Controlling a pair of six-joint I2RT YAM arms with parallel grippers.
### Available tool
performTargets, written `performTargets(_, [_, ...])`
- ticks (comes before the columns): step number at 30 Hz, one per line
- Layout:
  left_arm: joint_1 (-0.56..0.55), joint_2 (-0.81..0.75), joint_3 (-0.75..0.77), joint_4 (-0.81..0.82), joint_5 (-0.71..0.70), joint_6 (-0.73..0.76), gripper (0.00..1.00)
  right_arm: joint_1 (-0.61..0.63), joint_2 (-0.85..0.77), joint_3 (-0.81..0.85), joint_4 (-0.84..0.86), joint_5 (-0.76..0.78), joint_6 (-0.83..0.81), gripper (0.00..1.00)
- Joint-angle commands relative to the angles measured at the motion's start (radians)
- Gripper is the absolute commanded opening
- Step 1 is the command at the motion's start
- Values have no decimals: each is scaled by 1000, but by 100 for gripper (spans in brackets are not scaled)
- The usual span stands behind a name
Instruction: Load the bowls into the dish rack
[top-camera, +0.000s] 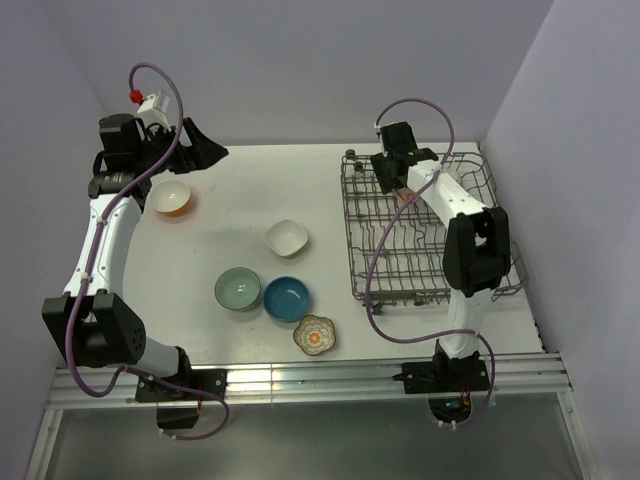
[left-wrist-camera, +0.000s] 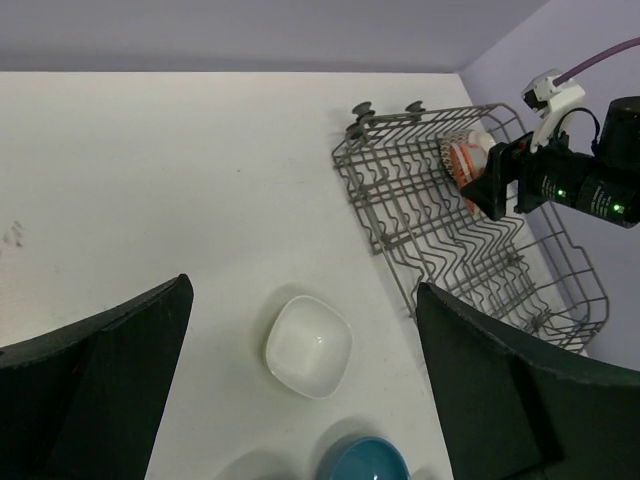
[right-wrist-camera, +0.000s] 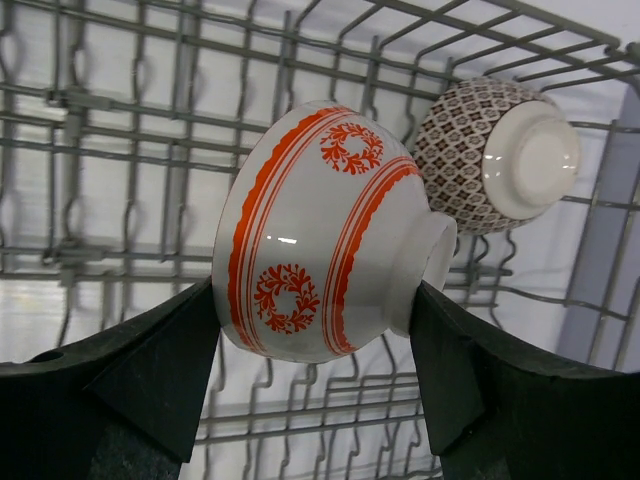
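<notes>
My right gripper (right-wrist-camera: 315, 305) is shut on an orange-white patterned bowl (right-wrist-camera: 320, 235), held on its side over the dish rack (top-camera: 425, 240) near its far end. A grey patterned bowl (right-wrist-camera: 495, 155) rests on its side among the tines just behind it. My left gripper (top-camera: 205, 150) stands open and empty, high over the far left of the table. Between its fingers, far below, shows the white squarish bowl (left-wrist-camera: 308, 346). On the table sit the white squarish bowl (top-camera: 287, 238), a pale teal bowl (top-camera: 238, 289), a deep blue bowl (top-camera: 287, 298) and a scalloped floral bowl (top-camera: 315, 335).
A white bowl with an orange outside (top-camera: 171, 197) sits under the left arm near the table's left edge. Purple walls close in the back and both sides. The rack (left-wrist-camera: 450, 250) fills the right side of the table.
</notes>
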Motion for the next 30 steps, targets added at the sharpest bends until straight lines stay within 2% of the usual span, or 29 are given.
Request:
performTargets(1, [-1,-26,39,-51,-64,66,100,-5,24,73,118,126,-84,0])
performTargets(4, [-1,-25,44,-88,-61,83,99,-11,57,84,139,144,-107,0])
performTargets(15, [-1,-62,-20,-26,-79,71,99,-52,146,113,231,154,-170,0])
performTargets(30, [-1,-42,-57,-17,-106,37,99,-58,229,118,233,146,-215,0])
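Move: Low over the rack, the right hand still pinches the orange-patterned bowl; the free place for it lies about 5 cm ahead, 4 cm to the right and 7 cm below. The brown-patterned bowl already racked is roughly 7 cm ahead, 12 cm right and 8 cm below, with the rack's far rail some 12 cm straight ahead, 4 cm lower. The white square bowl stands about 6 cm back, 28 cm left and 12 cm down. From the left hand, the free place is about 11 cm ahead, 43 cm right, 25 cm below. Carrying the orange-patterned bowl forward about 5 cm, to the right about 4 cm and down about 5 cm, the right hand brings it in beside the brown-patterned bowl, finishing almost straight down. Its left side dips some 10 degrees and the fingers keep their hold. The empty left hand, still wide open, sinks about 3 cm. ##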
